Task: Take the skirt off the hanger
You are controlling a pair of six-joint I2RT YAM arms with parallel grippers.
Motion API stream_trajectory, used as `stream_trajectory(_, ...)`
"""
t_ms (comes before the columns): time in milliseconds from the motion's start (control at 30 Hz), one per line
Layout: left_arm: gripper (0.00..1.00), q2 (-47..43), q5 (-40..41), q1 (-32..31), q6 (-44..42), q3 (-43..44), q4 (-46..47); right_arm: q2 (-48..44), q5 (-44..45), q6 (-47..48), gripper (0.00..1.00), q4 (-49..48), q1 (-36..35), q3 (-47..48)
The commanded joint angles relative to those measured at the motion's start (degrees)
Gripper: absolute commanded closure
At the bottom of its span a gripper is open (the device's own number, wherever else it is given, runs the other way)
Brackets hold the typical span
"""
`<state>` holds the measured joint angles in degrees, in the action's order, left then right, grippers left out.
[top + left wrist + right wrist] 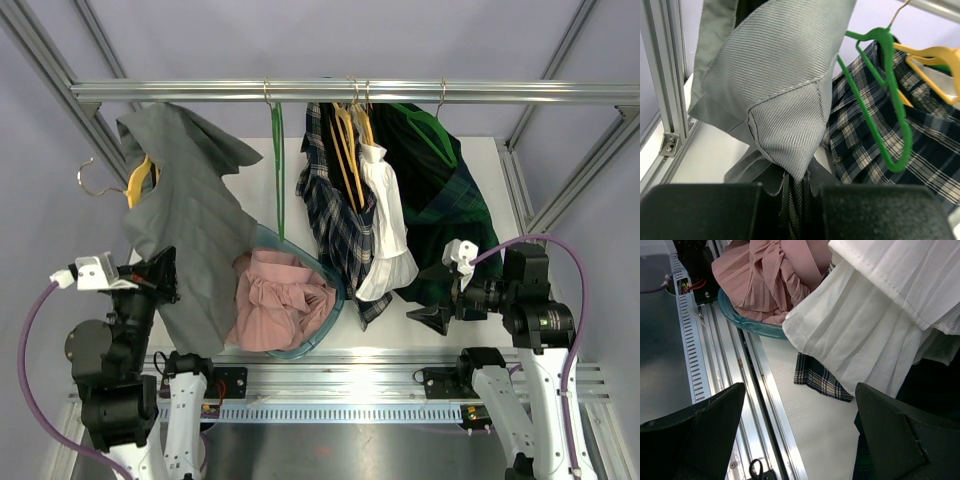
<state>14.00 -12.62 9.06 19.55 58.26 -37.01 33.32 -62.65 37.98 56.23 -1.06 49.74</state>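
Observation:
A grey skirt (190,215) hangs over a yellow hanger (138,180) at the left. The hanger's metal hook (90,182) is off the rail (350,92) and points left. My left gripper (165,275) is shut on the skirt's left side. In the left wrist view the grey skirt (780,90) runs down into the shut left gripper (797,200). My right gripper (435,315) is open and empty, low beside the dark green plaid skirt (440,200). In the right wrist view the right gripper (800,435) is open over the white table (815,430).
A teal basket (335,305) with a pink skirt (280,300) sits front centre. On the rail hang an empty green hanger (277,160), a blue plaid skirt (335,210) and a white skirt (385,220). Frame posts stand at both sides.

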Motion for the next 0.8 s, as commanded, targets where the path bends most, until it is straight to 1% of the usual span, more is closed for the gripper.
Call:
stream_trajectory(0, 1.00, -3.71, -0.12, 0.08, 1.98, 7.03, 7.75, 1.30, -0.89, 4.11, 0.01, 4.49, 0.36, 4.49)
stream_trajectory(133, 1.00, -3.37, -4.85, 0.17, 3.21, 14.58, 7.13, 3.15, 0.51, 5.79, 0.01, 9.33, 0.44, 8.70)
stream_trajectory(167, 1.00, -2.06, -11.31, 0.26, 4.60, 17.82, 8.44, 3.76, 1.73, 5.97, 0.01, 10.91, 0.36, 11.23)
stream_trajectory(200, 1.00, -1.52, -11.37, 0.26, 4.62, 17.85, 8.45, 3.77, 1.74, 5.97, 0.01, 10.92, 0.36, 11.26)
stream_trajectory(300, 1.00, 0.06, -17.42, 1.39, 8.03, 20.66, 12.22, 4.21, 2.53, 4.92, 0.00, 12.06, 0.36, 14.77)
stream_trajectory(367, 1.00, 0.59, -21.98, 2.53, 10.76, 21.02, 17.40, 4.65, 3.06, 4.39, 0.00, 13.20, 0.36, 17.83)
stream_trajectory(400, 1.00, 0.94, -24.09, 2.98, 13.99, 21.10, 19.59, 4.56, 3.41, 3.78, 0.00, 13.64, 0.36, 18.98)
stream_trajectory(433, 1.00, 1.90, -26.03, 3.42, 16.11, 21.19, 24.40, 5.00, 3.76, 3.60, 0.01, 14.08, 0.36, 21.61)
stream_trajectory(467, 1.00, 2.60, -29.27, 4.20, 18.31, 21.19, 27.23, 5.17, 4.64, 3.33, 0.00, 15.30, 0.36, 23.11)
stream_trajectory(500, 1.00, 3.13, -30.78, 4.65, 23.12, 20.67, 30.39, 5.44, 5.25, 2.46, 0.00, 15.84, 0.36, 24.87)
stream_trajectory(533, 1.00, 4.27, -31.84, 5.09, 25.51, 20.41, 36.08, 6.05, 5.87, 2.02, 0.01, 17.15, 0.36, 28.71)
stream_trajectory(567, 1.00, 4.80, -33.33, 6.13, 27.36, 20.23, 38.83, 6.58, 7.35, 1.40, 0.00, 17.60, 0.44, 30.84)
stream_trajectory(600, 1.00, 5.16, -33.78, 6.67, 31.12, 19.44, 41.38, 7.63, 8.24, -0.25, 0.00, 17.95, 0.36, 32.86)
stream_trajectory(633, 1.00, 5.60, -34.13, 7.28, 32.99, 19.09, 45.85, 8.07, 10.60, -1.58, 0.01, 17.95, 0.36, 36.97)
stream_trajectory(667, 1.00, 6.30, -34.40, 8.25, 34.83, 18.48, 48.24, 8.68, 11.75, -4.11, 0.00, 17.95, 0.36, 38.84)
stream_trajectory(700, 1.00, 6.74, -34.49, 8.78, 38.68, 17.77, 50.61, 9.21, 13.16, -5.53, 0.00, 17.95, 0.36, 40.60)
stream_trajectory(733, 1.00, 7.00, -34.66, 9.22, 40.55, 16.55, 54.47, 10.18, 14.30, -6.68, 0.01, 17.95, 0.36, 43.57)
stream_trajectory(767, 1.00, 7.44, -34.49, 10.35, 42.39, 15.58, 56.42, 10.79, 16.23, -8.78, 0.01, 17.95, 0.36, 44.74)
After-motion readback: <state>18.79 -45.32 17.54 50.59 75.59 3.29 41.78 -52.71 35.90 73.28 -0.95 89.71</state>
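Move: The grey skirt, on its yellow hanger and already off the rod, is pinched in the left hand; its middle lies about 8 cm ahead and 5 cm right, the hanger 13 cm ahead, 4 cm left and slightly above. From there the rod runs 28 cm straight ahead, 12 cm higher; the pink skirt is 11 cm ahead, 18 cm right, far below. From the right hand the grey skirt is 40 cm left, 10 cm ahead and 8 cm up, the white skirt 8 cm left, 10 cm ahead and 8 cm up. The grey skirt is carried up, back from the rod and to the right, its cloth still pinched by the left hand, which rises about 19 cm while drawing back and swinging rightward, fingers tipping up and turning clockwise some 35 degrees. The empty right hand starts slowly, then rises about 14 cm nearly straight up, tipping up slightly, fingers wide open. ##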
